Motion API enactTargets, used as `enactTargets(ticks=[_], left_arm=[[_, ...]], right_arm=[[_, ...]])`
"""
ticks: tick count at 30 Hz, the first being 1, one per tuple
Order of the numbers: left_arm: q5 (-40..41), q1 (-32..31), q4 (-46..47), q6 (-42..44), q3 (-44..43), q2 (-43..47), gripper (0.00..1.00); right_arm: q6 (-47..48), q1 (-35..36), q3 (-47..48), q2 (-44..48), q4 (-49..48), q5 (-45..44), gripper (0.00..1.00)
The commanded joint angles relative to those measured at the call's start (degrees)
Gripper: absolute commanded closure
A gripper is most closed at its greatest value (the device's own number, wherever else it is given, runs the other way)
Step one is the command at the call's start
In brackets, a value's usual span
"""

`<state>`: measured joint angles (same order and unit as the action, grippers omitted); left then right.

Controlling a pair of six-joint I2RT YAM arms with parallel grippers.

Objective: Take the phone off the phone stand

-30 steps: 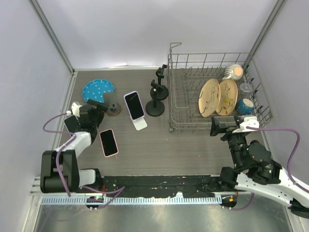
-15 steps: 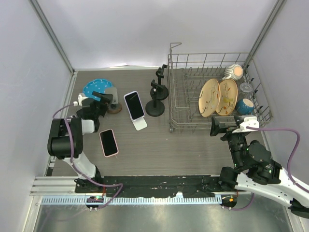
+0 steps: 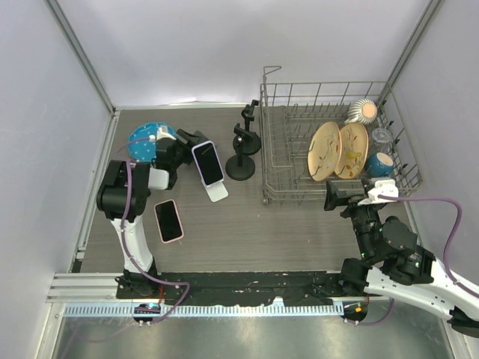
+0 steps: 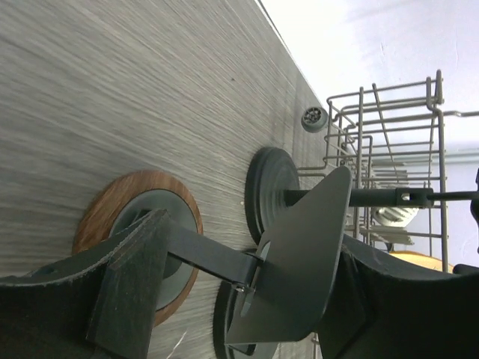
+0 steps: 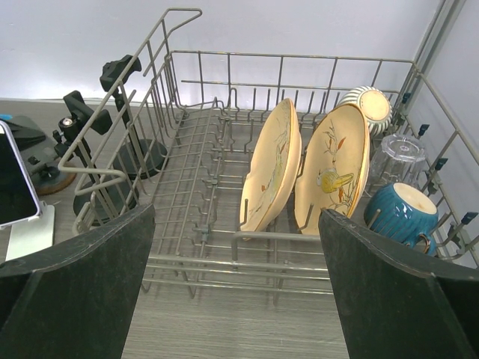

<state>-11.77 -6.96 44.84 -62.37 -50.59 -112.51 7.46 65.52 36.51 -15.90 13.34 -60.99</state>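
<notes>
A phone [image 3: 207, 162] with a dark screen and pale edge leans upright on a white stand [image 3: 218, 192] left of the table's middle. My left gripper [image 3: 187, 144] is right beside the phone's upper left edge. In the left wrist view the left gripper [image 4: 254, 292] is open, and a dark flat plate [image 4: 299, 262] stands between its fingers [image 4: 127, 292]. The plate sits on a thin arm rising from a wood-ringed round base [image 4: 150, 224]. The phone's screen does not show there. My right gripper [image 5: 239, 299] is open and holds nothing, in front of the dish rack [image 5: 224, 247].
A second phone in a pink case [image 3: 168, 221] lies flat near the left arm. A blue dotted plate [image 3: 142, 137] lies behind the left gripper. Two black stands [image 3: 241, 153] rise beside the wire rack [image 3: 329, 142], which holds two plates, a bowl, a glass and a blue cup.
The left arm has swung from the table's left edge rightward and back, up to the phone on its stand. Its jaws have narrowed somewhat. The right arm has not moved.
</notes>
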Motion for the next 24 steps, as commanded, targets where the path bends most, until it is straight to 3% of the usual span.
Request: enactTargets(ticks=[1, 7, 13, 19, 20, 24], left_arm=[[-2.73, -4.02, 0.6, 1.81, -3.46, -4.37, 0.27], [-3.52, -7.19, 0.95, 1.2, -7.86, -8.08, 0.27], [-0.89, -5.35, -1.24, 3.57, -5.67, -3.69, 0.19], [3.66, -2.36, -8.7, 8.56, -3.29, 8.86, 0.06], [4.81, -2.18, -12.63, 9.45, -3.12, 10.8, 0.01], [13.33, -2.18, -25.22, 12.18, -2.15, 23.17, 0.0]], right_arm=[[1.5, 0.14, -0.65, -0.89, -1.74, -0.62, 0.04], [2.2, 0.14, -1.09, -1.24, -2.36, -0.53, 0.04], [2.2, 0.14, -1.0, -1.85, -2.36, -0.53, 0.04], [2.12, 0.14, -0.92, -2.03, -2.27, -0.27, 0.04], [2.12, 0.14, -1.0, -2.03, -2.36, -0.27, 0.04], [2.12, 0.14, -0.83, -2.03, -2.27, -0.09, 0.04]])
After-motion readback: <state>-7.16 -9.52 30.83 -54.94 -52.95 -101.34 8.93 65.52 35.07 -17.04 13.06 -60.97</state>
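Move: Behind the white stand and its phone, the left hand still holds the phoneless wood-based stand by its grey upper part, to be set down about 6 cm to the hand's right, level with it. The white stand is some 5 cm right and 9 cm back; the front black stand about 15 cm right, 6 back; the rear one roughly 19 right, 2 farther out. From the right hand, that spot lies about 31 cm ahead, 40 left and well below. Sliding the wood-based stand right with its grip kept, nearly level and by about 6 cm into the gap beside the black stands, the left hand stops, then spreads its fingers wide to let go. Backing off about 6 cm to the left and slightly back, it ends by rising some 5 cm clear of the stand. ##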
